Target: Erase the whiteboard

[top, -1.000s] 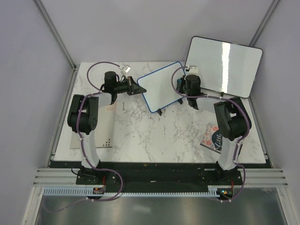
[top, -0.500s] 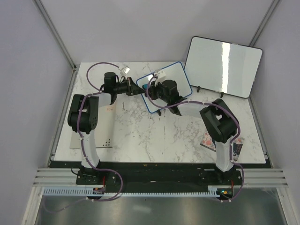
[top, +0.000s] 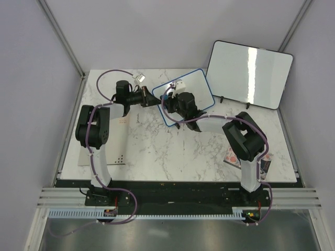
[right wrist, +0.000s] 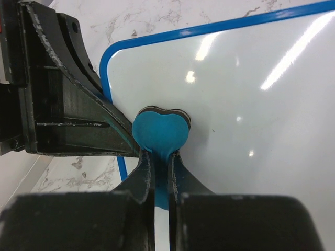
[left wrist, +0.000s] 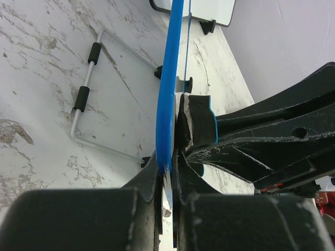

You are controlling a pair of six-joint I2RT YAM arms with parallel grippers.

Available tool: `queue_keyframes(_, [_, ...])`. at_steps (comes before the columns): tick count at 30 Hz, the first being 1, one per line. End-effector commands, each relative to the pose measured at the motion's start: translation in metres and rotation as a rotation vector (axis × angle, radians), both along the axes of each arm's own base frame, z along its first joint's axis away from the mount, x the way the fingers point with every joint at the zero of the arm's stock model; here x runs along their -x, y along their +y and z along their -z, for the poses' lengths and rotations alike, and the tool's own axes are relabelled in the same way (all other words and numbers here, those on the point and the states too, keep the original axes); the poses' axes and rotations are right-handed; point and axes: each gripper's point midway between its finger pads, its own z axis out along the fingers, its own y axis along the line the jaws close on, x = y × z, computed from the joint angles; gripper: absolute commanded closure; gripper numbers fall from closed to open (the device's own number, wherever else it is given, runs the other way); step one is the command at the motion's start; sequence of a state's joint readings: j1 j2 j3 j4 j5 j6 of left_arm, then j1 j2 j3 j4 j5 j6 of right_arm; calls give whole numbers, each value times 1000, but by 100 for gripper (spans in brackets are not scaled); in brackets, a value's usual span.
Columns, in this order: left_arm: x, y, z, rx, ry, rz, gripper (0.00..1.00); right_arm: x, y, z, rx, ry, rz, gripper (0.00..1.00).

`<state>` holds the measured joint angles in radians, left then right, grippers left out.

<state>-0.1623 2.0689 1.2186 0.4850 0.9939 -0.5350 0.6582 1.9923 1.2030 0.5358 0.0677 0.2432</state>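
The whiteboard, white with a blue rounded frame, stands tilted at the back middle of the marble table. My left gripper is shut on its left edge; in the left wrist view the blue frame runs up from between the jaws of the left gripper. My right gripper is shut on a blue heart-shaped eraser and presses it flat against the whiteboard near that left edge, close beside the left gripper's fingers. The white face around it shows only glare and a tiny speck.
A larger black-framed whiteboard leans at the back right. A patterned card lies by the right arm's base, and a pale sheet by the left arm. A wire stand with black grips lies behind the board.
The right gripper has swept with the eraser from the board's right edge across to its left edge. The left gripper has held the board still.
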Motion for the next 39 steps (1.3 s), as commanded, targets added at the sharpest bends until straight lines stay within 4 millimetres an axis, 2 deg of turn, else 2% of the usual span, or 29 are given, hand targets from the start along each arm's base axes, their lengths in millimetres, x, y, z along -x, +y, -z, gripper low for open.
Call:
queue_keyframes(1, [45,-44,8,0,-68,241,98,29,-76,122,217,328,173,100])
queue_keyframes(4, [46,-43,9,-1,-65,241,98,10,-107,113,178,310,254,100])
queue_keyframes(6, [46,-43,9,-2,-66,241,98,0,-121,104,153,293,291,100])
queue_keyframes(7, [46,-43,9,-3,-66,242,98,-8,-135,102,140,293,322,100])
queue_keyframes(10, [47,-44,10,-3,-66,245,98,-19,-151,95,105,301,358,100])
queue_keyframes(11, [46,-43,9,-5,-68,243,98,-24,-164,95,97,306,384,100])
queue_keyframes(12, [46,-43,10,-5,-66,241,98,-27,-169,92,86,302,391,100])
queue_keyframes(17, [47,-44,9,-5,-68,244,98,-33,-200,90,81,307,475,100])
queue_keyframes(23, [47,-43,11,-5,-64,244,98,-33,-234,100,53,353,569,100])
queue_keyframes(30, [47,-43,10,-4,-66,246,98,-26,-260,113,98,431,674,100])
queue_keyframes(31, [47,-43,10,-5,-66,243,98,-30,-263,113,98,439,694,100])
queue_keyframes(35, [48,-43,9,-5,-68,244,98,-28,-261,114,102,456,671,100])
queue_keyframes(39, [47,-43,8,-6,-69,241,98,-27,-256,107,81,437,630,100])
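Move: The eraser in the right gripper is already against the upright-leaning whiteboard near its left edge. The stretch of right edge to wipe to is about 24 cm to this hand's right, 6 cm ahead and 5 cm lower. The left gripper is 5 cm left and 4 cm back. The big board's black clip is about 31 cm right and 8 cm ahead, near table height. From the left hand, that edge is about 30 cm right and 10 cm ahead. Sweep the right gripper about 24 cm to the right across the whiteboard, away from the left gripper, with the eraser still held against the face. Ease it some 6 cm forward and 5 cm down towards the right edge, turning the wrist about 35 degrees clockwise and tipping the fingers down. Keep the left fingers pinching the left edge, letting that hand drift barely 2 cm right. ##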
